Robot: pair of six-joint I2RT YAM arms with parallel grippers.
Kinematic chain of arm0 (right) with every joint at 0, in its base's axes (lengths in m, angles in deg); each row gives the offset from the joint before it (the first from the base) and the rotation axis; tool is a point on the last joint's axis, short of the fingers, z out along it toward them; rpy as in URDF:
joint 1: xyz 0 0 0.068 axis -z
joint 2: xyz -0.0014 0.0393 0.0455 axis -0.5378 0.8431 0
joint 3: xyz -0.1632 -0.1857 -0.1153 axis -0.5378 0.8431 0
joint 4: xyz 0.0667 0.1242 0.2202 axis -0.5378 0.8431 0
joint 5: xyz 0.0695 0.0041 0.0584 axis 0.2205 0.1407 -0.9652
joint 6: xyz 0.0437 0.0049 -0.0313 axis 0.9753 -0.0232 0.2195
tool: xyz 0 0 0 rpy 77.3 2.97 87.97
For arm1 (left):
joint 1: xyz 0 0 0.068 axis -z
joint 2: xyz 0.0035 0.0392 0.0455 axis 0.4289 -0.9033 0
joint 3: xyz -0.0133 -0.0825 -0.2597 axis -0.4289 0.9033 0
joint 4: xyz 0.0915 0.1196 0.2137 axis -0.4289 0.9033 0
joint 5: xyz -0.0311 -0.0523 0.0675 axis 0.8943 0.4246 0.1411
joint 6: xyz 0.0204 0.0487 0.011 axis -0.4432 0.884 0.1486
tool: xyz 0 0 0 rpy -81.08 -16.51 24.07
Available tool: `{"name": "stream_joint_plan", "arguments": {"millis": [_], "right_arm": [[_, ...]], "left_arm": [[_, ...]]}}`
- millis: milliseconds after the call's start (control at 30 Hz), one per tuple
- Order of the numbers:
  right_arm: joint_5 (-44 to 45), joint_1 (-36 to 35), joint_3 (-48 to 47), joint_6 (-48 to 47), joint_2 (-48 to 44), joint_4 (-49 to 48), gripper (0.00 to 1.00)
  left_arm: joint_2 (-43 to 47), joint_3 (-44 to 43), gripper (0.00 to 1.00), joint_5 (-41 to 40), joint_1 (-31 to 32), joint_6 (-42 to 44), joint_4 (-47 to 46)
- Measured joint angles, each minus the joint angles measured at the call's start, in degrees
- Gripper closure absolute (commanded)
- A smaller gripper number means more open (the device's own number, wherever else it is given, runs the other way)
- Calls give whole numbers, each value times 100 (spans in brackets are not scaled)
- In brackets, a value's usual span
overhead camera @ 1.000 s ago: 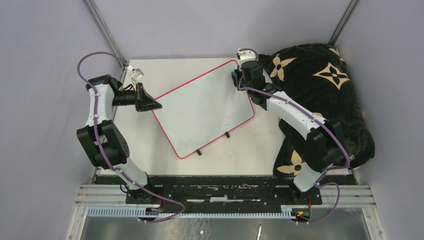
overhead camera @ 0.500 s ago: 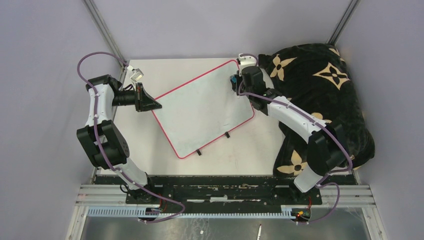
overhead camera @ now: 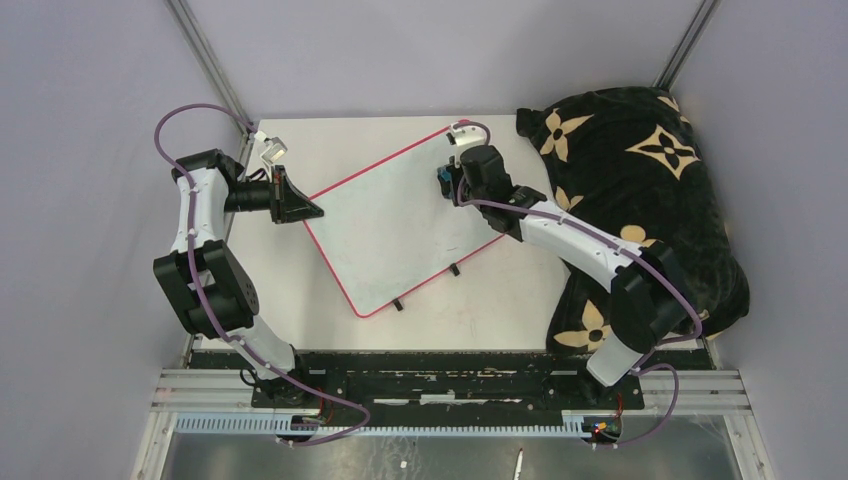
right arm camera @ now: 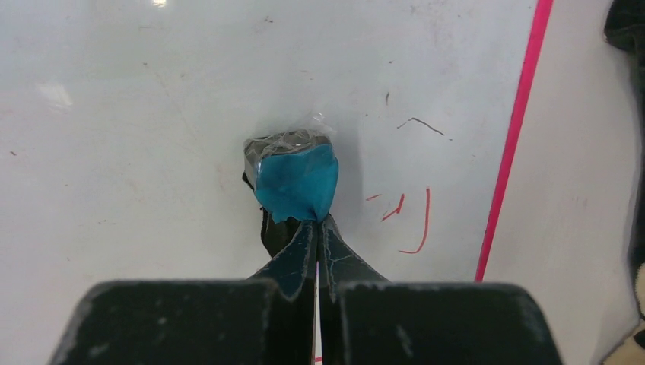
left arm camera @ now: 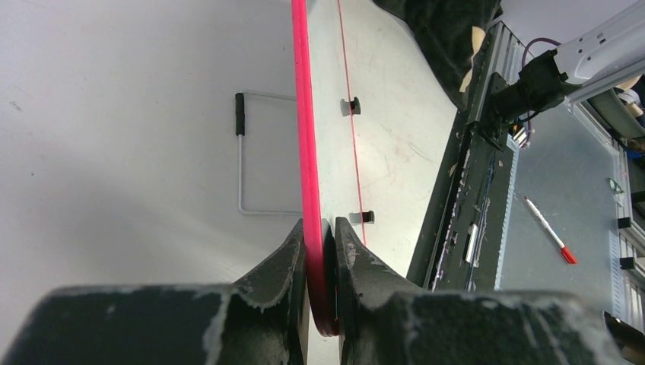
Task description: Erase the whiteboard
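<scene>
The whiteboard [overhead camera: 400, 225] lies at an angle on the table, white with a thin red border and two black clips on its near long edge. My left gripper [overhead camera: 308, 211] is shut on the board's left corner; in the left wrist view its jaws [left arm camera: 319, 232] pinch the red edge [left arm camera: 304, 114]. My right gripper [overhead camera: 446, 180] is over the board's far right part, shut on a small blue eraser pad [right arm camera: 295, 179] pressed against the white surface [right arm camera: 137, 152]. Red strokes [right arm camera: 414, 220] and thin black marks [right arm camera: 422, 123] remain just right of the pad, inside the red border [right arm camera: 517, 114].
A black blanket with beige flower shapes [overhead camera: 650, 190] is heaped along the table's right side, touching the right arm. A marker pen [left arm camera: 544, 228] lies beyond the black front rail [overhead camera: 450, 375].
The right gripper with the blue pad has slid left and slightly nearer, from the board's far right corner onto its surface. The left gripper and the board have not moved.
</scene>
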Motion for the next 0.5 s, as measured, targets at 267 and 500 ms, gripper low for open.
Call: {"name": "stream_joint_plan", "arguments": {"millis": [267, 500], "right_arm": [[70, 404, 98, 170, -9, 46, 99], [293, 933, 472, 236, -111, 168, 99]], "left_arm": [[0, 0, 97, 0, 2, -59, 2], [0, 0, 97, 0, 2, -66, 2]]}}
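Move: About 5 cm to the right of the right hand, some 3 cm farther out and 3 cm lower, lie the last red strokes on the steeply propped whiteboard. The board's right border runs about 9 cm to its right and 3 cm ahead, roughly 4 cm below; a short black stroke sits 5 cm ahead, 4 cm right, about level in height. From the left hand, the red strokes are some 33 cm right, 6 cm ahead and 5 cm lower. Wiping across the whiteboard, the right hand keeps its shut grip on the blue-wrapped eraser and sweeps it about 9 cm to the right and 3 cm down over the red strokes to the right border, speeding up on the way and swinging some 15 degrees clockwise. The left hand stays put, still pinching the board's left corner. ##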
